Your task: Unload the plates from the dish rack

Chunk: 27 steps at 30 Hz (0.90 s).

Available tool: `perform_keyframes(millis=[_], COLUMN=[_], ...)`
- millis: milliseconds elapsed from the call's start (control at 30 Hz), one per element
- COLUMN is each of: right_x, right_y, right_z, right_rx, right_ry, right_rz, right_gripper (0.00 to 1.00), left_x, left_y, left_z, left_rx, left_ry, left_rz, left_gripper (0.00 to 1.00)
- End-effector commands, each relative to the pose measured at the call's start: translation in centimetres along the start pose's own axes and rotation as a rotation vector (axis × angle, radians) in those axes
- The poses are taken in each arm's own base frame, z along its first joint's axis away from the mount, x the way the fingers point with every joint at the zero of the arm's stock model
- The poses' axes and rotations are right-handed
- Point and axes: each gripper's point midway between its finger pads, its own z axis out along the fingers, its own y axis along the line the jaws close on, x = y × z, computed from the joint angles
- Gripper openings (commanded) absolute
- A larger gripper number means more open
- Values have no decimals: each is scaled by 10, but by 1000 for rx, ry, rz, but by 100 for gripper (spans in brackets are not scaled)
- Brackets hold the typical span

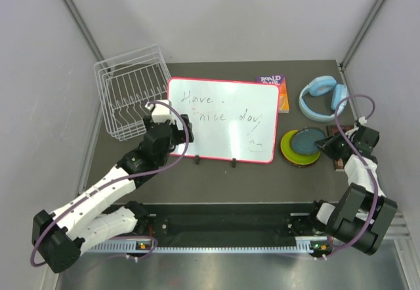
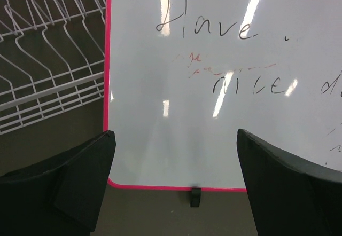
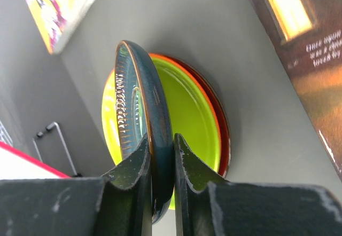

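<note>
The white wire dish rack [image 1: 130, 94] stands at the back left with no plates showing in it; part of it appears in the left wrist view [image 2: 48, 65]. At the right, a dark blue-black plate [image 1: 308, 140] sits over a lime-yellow plate [image 1: 290, 151]. My right gripper [image 1: 325, 144] is shut on the dark plate's rim [image 3: 155, 97], fingertips [image 3: 179, 145] pinching both sides. Behind it lie the lime-yellow plate [image 3: 189, 108] and a dark red rim [image 3: 223, 140]. My left gripper [image 1: 180, 132] is open [image 2: 175, 134] over the whiteboard's lower left corner, holding nothing.
A pink-framed whiteboard [image 1: 223, 119] stands on small feet mid-table. Behind it lies a book [image 1: 281, 85], and light blue headphones [image 1: 321, 96] rest at the back right. A dark book [image 3: 304, 60] lies beside the plate stack under my right arm.
</note>
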Motion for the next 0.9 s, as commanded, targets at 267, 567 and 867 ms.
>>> perform_keyframes(millis=[267, 567, 867], right_x=[32, 2, -50], right_y=[7, 1, 42], right_z=[6, -19, -82], right_rx=[-61, 79, 76], right_ry=[80, -92, -347], right_rz=[-84, -134, -249], right_gripper=[30, 74, 84], left_x=[6, 6, 3], left_y=[-8, -11, -17], left_z=[8, 6, 9], left_rx=[19, 42, 49], left_ry=[12, 17, 44], left_rz=[-31, -34, -13], left_gripper=[99, 99, 99])
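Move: The right hand still grips the tilted dark plate by its right edge; the green plate's middle lies about 8 cm to this hand's left, 2 cm back and 4 cm below. The headphones are some 18 cm ahead and 2 cm right, the dark book about 11 cm right and 2 cm back. From the empty left hand the green plate is roughly 48 cm right, 4 cm back and 18 cm below. The right hand eases about 3 cm left, down and back, opens, releasing the dark plate, then rises 7 cm. ##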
